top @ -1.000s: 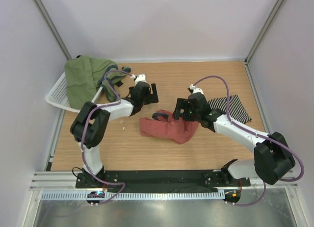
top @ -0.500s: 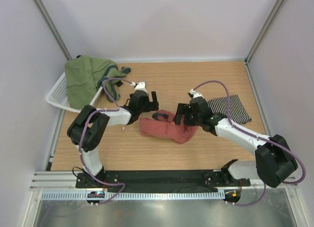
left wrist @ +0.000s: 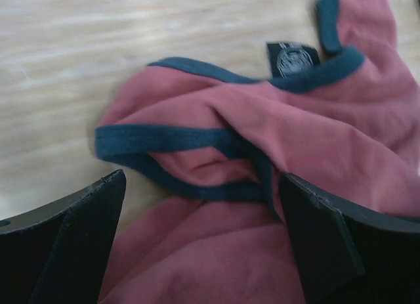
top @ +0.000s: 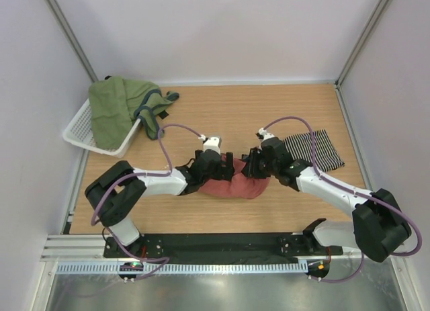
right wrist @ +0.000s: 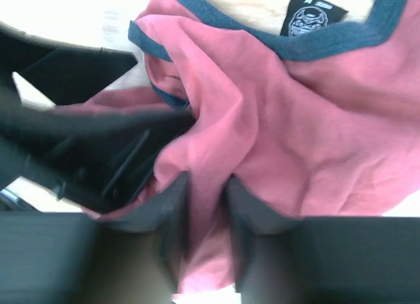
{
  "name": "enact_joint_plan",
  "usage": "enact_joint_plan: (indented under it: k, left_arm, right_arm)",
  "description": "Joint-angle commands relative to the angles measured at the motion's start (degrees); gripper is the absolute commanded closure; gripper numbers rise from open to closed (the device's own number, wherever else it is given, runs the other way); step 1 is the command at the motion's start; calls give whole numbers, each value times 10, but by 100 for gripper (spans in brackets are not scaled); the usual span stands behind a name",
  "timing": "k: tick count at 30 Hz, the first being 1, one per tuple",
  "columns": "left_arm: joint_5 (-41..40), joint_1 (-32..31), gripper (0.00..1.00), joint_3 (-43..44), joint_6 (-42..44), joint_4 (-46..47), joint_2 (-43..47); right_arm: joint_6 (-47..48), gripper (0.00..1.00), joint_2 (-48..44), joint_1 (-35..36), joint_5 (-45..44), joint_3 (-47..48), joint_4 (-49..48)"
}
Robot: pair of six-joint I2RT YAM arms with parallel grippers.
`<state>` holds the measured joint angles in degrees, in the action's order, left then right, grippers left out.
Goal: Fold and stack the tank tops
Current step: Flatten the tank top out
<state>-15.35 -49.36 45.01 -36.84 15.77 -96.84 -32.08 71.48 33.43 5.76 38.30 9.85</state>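
The salmon-red tank top (top: pixel 236 187) with dark teal trim lies crumpled at the middle of the table. My left gripper (top: pixel 220 166) stands open over its left part; in the left wrist view its fingers (left wrist: pixel 79 232) straddle the bunched red cloth (left wrist: pixel 315 140) and a teal band. My right gripper (top: pixel 254 164) is at the top's right part, and in the right wrist view (right wrist: pixel 207 186) it is shut on a raised fold of the red cloth (right wrist: pixel 262 113). The black-and-white striped tank top (top: pixel 316 150) lies folded flat on the right, under the right arm's cable.
A white basket (top: pixel 79 131) sits at the back left with olive green cloth (top: pixel 114 108) draped over it and spilling onto the table. Frame posts rise at both back corners. The black rail with the arm bases runs along the near edge.
My left gripper has travelled right and nearer, from beside the top onto its left part. My right gripper has closed from wide open onto a fold. The red cloth is bunched narrower.
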Motion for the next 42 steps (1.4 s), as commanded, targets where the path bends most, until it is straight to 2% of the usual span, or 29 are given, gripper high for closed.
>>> enact_joint_plan:
  k: [1, 2, 3, 5, 7, 10, 12, 13, 17, 24, 28, 32, 36, 38, 42]
  left_arm:
    - [-61, -27, 0, -12, 2, -3, 61]
    - [-65, -35, 0, -15, -8, -10, 72]
    - [-57, -37, 0, -15, -12, -32, 79]
    - [-35, -42, 10, -13, -23, -65, 92]
    - [-26, -49, 17, -17, -30, -84, 100]
    - [-43, -78, 50, -34, -46, -108, 125]
    - [-76, -86, 60, -48, -61, -122, 154]
    - [-88, -86, 73, -59, -67, -130, 164]
    - [-117, -86, 99, -73, -68, -179, 231]
    - [-113, -86, 100, -79, -65, -267, 327]
    - [-110, -86, 100, -100, -66, -283, 392]
    - [-108, -86, 100, -110, -68, -293, 448]
    - [-157, -86, 100, -85, -93, -342, 494]
    - [-232, -84, 100, -62, -125, -413, 509]
    - [-297, -21, 100, 30, -173, -541, 489]
  right_arm:
    - [-9, 72, -23, 5, 12, -6, -16]
    - [-9, 77, -29, 4, 10, -9, -14]
    - [-7, 89, -35, 5, 9, -9, -11]
    - [-7, 99, -44, 4, 13, -15, -9]
    - [-9, 99, -51, 5, 22, -20, -8]
    - [-16, 99, -71, 8, 43, -35, 0]
    - [-25, 99, -99, 18, 40, -56, 10]
    - [-39, 99, -109, 22, 36, -64, 24]
    - [-70, 99, -169, 40, 12, -109, 75]
    - [-127, 99, -270, 45, -105, -120, 218]
    - [-142, 94, -288, 45, -149, -113, 228]
    - [-139, 94, -299, 45, -186, -98, 217]
    - [-120, 95, -277, 45, -174, -88, 189]
    - [-120, 98, -262, 45, -170, -89, 180]
    - [-156, 99, -249, 45, -193, -108, 161]
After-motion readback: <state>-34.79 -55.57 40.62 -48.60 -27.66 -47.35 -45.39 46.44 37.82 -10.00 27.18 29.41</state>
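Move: The red tank top lies bunched under both hands. Its near left part is about 6 cm back from the open left fingers, 1 cm to their left and 2 cm lower; its teal neck trim is some 3 cm ahead, 4 cm right and 3 cm below them. The right hand already has a bunch between its half-open fingers, 1 cm below the hand point. The folded striped top sits about 22 cm right, 6 cm ahead and 5 cm below the right hand. Back first, rising slightly, the left hand shuts its wide-open fingers on the near left part of the red tank top, then carries it up and out to the left, ending about 13 cm higher and 13 cm farther left. The right hand closes its half-open fingers on the bunch, draws back some 8 cm, then slides right about 7 cm while turning clockwise roughly 15 degrees, keeping its pinch. ##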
